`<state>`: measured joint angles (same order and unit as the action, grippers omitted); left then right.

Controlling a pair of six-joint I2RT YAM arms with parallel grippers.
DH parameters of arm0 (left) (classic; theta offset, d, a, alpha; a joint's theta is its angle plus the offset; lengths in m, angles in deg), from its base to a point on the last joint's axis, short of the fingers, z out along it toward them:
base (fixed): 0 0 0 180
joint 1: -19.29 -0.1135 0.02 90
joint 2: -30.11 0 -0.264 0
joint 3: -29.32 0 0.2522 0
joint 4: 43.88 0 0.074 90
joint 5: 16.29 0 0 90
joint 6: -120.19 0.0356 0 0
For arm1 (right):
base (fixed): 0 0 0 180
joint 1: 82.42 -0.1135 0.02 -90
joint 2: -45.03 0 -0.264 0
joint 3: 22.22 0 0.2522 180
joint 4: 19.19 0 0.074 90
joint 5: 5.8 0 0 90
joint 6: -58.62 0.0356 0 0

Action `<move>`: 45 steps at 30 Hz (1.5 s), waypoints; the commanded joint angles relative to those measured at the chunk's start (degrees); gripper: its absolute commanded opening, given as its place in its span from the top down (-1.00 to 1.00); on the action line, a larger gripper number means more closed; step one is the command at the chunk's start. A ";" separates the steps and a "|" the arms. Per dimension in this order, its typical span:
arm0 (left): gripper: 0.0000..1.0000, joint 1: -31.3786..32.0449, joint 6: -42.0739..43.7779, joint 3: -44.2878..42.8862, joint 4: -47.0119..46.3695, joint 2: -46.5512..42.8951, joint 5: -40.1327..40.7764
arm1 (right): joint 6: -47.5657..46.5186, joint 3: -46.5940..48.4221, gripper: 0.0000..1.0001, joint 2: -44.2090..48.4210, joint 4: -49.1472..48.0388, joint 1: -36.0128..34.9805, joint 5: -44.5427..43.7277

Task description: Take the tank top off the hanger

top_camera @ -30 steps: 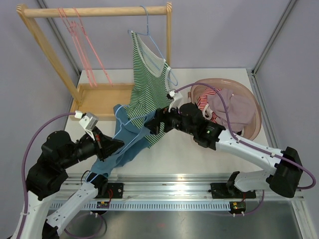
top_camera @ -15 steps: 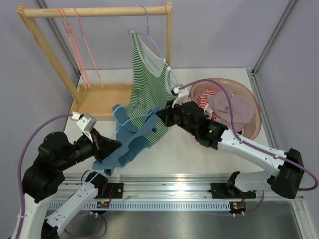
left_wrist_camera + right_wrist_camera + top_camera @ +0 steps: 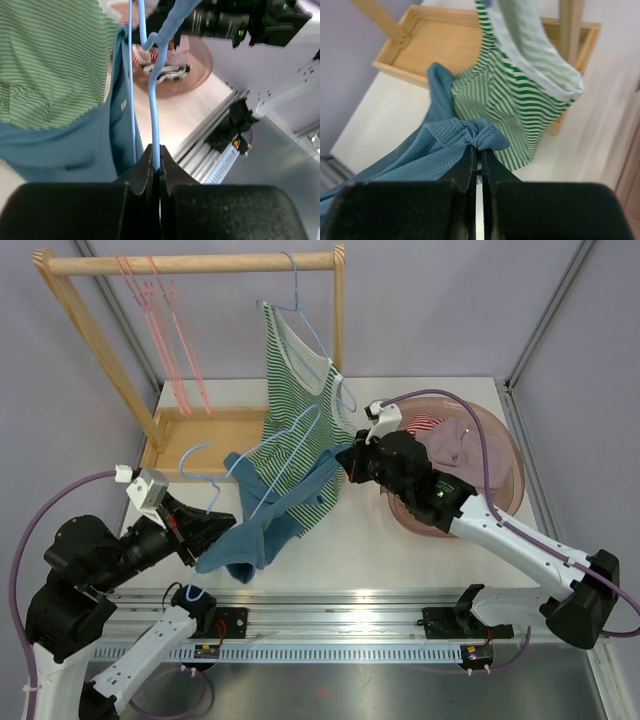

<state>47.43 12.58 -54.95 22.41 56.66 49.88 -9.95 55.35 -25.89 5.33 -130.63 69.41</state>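
A blue tank top [image 3: 262, 530] hangs stretched between my two grippers above the table. It partly drapes over a light blue wire hanger [image 3: 283, 455]. My left gripper [image 3: 216, 524] is shut on the hanger's wire [image 3: 154, 100], with the blue top [image 3: 65, 150] hanging to the right of it. Shut on a bunched fold of the blue tank top [image 3: 440, 142], my right gripper [image 3: 344, 462] holds it to the right. In the wrist views the left gripper [image 3: 156, 153] pinches the wire and the right gripper [image 3: 476, 150] pinches ribbed cloth.
A green striped tank top [image 3: 295, 390] hangs on another blue hanger from the wooden rack [image 3: 190, 262], right behind the blue one. Pink hangers [image 3: 160, 320] hang at the rack's left. A pink basin [image 3: 505, 465] with clothes stands at the right. The metal rail [image 3: 340, 625] runs along the front.
My right gripper closed on the blue top and drew it right and back. The left arm lifted the hanger, and the cloth now stretches between them.
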 commanded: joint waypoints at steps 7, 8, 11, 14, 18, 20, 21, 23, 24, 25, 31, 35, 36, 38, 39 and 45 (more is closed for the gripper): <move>1.00 0.16 -6.30 7.27 -38.43 1.93 -0.08 | 3.44 8.42 1.00 11.41 -0.92 0.66 26.62; 1.00 0.16 -6.74 9.39 -46.82 2.02 1.06 | 3.79 9.48 1.00 11.50 -0.66 0.66 29.61; 1.00 0.16 -6.13 14.75 -63.01 3.94 5.88 | 5.46 14.40 1.00 10.89 1.01 0.57 39.20; 1.00 0.25 -4.64 15.39 -72.10 7.10 11.32 | 5.20 19.50 1.00 10.71 4.78 0.39 43.00; 1.00 0.16 -3.58 18.37 -82.83 9.13 16.89 | 4.32 23.37 1.00 10.45 8.56 -0.04 48.70; 1.00 0.16 -4.36 20.04 -89.61 9.84 18.90 | 4.24 22.76 1.00 9.92 9.27 -0.57 50.11; 1.00 0.25 -4.71 20.05 -89.97 10.62 18.74 | 3.10 21.63 1.00 9.48 9.80 -1.36 49.60; 1.00 0.25 -5.85 19.79 -90.24 11.07 18.21 | 1.17 19.70 1.00 9.48 12.43 -2.06 45.84; 1.00 0.16 -6.30 19.87 -89.98 11.16 18.47 | 0.72 16.47 1.00 10.09 13.05 -2.33 44.77; 1.00 0.25 -6.30 20.31 -89.80 11.07 18.73 | 0.54 14.69 1.00 10.18 13.05 -2.51 44.15; 1.00 0.25 -5.08 21.84 -84.26 10.99 21.71 | -1.21 1.87 1.00 10.71 17.76 -3.91 31.01; 1.00 0.25 -4.10 16.55 -69.27 11.07 28.11 | -0.08 -1.93 1.00 10.80 17.89 -4.61 30.08; 1.00 0.25 -4.02 15.75 -66.01 11.07 29.36 | 0.10 -4.02 1.00 10.54 17.54 -4.96 30.08; 1.00 0.25 -4.19 14.26 -58.01 10.98 33.04 | 0.80 -5.79 1.00 9.83 16.75 -5.58 28.86; 1.00 0.25 -4.19 14.08 -56.07 10.81 33.93 | 1.07 -7.28 1.00 8.96 16.57 -6.37 28.15; 1.00 0.25 -5.42 9.26 -40.69 12.64 39.13 | 3.79 -12.47 0.10 6.76 14.55 -9.54 23.14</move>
<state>47.43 7.31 -41.24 -27.73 67.87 83.51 -7.28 44.54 -18.67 22.84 -138.63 97.06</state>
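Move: The blue tank top stretches between the hands, its middle about 12 cm back, 18 to the left and 8 below the right hand; bare table for it lies some 15 cm back, 6 left and 25 below. The green-striped top hangs 8 cm ahead, 9 left and slightly lower, the basket 13 ahead, 27 right. From the left hand, the empty pink hangers are about 35 cm ahead, 13 left and slightly above; the blue top 9 ahead, 7 right, 17 below. The blue tank top, still pinched in the right fingers, is drawn back about 17 cm and up 20 off the blue hanger, then lowered some 30 cm towards bare table; the hand turns counter-clockwise, tips down late and begins to open. The left hand keeps its grip on the hanger, lifts it while tipping fingers up, then sinks partway while carrying it forward, turning counter-clockwise, towards the pink hangers. ##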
